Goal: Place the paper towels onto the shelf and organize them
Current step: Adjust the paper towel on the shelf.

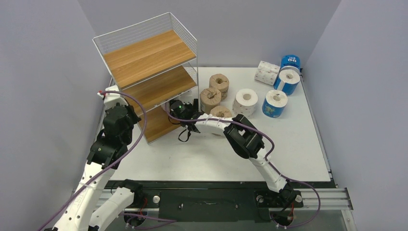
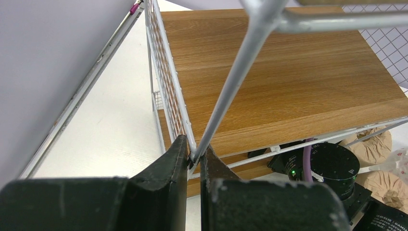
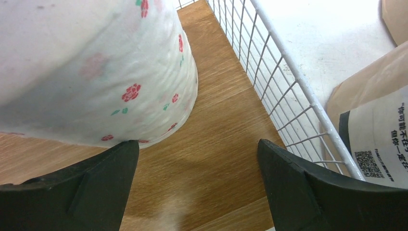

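Observation:
The shelf stands at the back left, a white wire rack with wooden boards. My left gripper is shut on a thin wire at the shelf's near left corner. My right gripper reaches into a lower tier and stands open over the board. A white floral paper towel roll sits upright there, just beyond the left fingertip; nothing lies between the fingers. On the table to the right stand three brown rolls, three blue rolls and two floral white rolls.
The shelf's wire mesh side runs close along my right finger, with a brown roll just outside it. Grey walls close in the table on the left, back and right. My right arm's forearm runs in front of the brown rolls to the shelf.

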You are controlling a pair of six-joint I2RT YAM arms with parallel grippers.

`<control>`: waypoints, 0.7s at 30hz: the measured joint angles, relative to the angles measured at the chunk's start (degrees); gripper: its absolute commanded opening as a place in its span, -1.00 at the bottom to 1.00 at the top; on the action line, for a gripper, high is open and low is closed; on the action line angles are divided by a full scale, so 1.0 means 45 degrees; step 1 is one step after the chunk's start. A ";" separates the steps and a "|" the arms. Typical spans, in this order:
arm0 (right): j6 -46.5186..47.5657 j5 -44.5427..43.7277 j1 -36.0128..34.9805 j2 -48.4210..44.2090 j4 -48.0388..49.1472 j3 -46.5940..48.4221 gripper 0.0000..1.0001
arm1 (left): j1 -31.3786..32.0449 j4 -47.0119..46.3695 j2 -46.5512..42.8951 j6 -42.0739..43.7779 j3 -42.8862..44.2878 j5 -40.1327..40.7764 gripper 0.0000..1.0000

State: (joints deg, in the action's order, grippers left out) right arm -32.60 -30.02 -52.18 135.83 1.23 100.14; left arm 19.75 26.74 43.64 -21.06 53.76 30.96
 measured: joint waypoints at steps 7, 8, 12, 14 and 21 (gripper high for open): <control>0.0112 0.0432 0.0019 -0.0257 0.1171 -0.0801 0.78 | 0.0010 -0.0024 0.0034 0.0000 0.0000 0.0015 -0.99; 0.0117 0.0588 0.0010 -0.0359 0.1481 -0.1064 0.78 | 0.0010 -0.0039 0.0039 0.0000 0.0000 0.0019 -0.92; 0.0146 0.1146 -0.0131 -0.0913 0.2268 -0.2089 0.78 | 0.0010 -0.0049 0.0146 -0.0112 0.0058 0.0024 -0.55; 0.0199 0.1248 -0.0253 -0.1258 0.2429 -0.2662 0.78 | 0.0015 -0.0092 0.0185 -0.0466 0.0063 -0.0034 -0.33; 0.0199 0.1321 -0.1190 -0.2725 0.2681 -0.4357 0.78 | 0.0117 -0.0053 0.0442 -0.1248 0.0199 -0.0661 0.26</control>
State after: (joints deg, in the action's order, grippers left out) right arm -31.70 -24.08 -57.54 123.57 13.30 80.53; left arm 20.27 26.50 45.63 -26.68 54.65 27.99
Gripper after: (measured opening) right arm 0.890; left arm 0.503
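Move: The left fingers are still shut on the shelf's front left post, and the flowered paper towel roll on the bottom board lies roughly 17 cm ahead, 11 cm right and 22 cm below that hand. From the open right hand, low inside the bottom shelf, that roll is about 5 cm ahead, 7 cm left, its middle slightly higher. The middle brown roll stands about 13 cm right and 3 cm ahead of this hand, the front brown roll about 18 cm right and 5 cm back. The left fingers end their pinch on the shelf post, opening to about half while the hand slides some 2 cm right with a slight roll. After a slow start the right hand, fingers still wide, backs away from the flowered roll by about 8 cm to the bottom board's front edge, rising 2 cm late on and turning some 10 degrees counter-clockwise. ##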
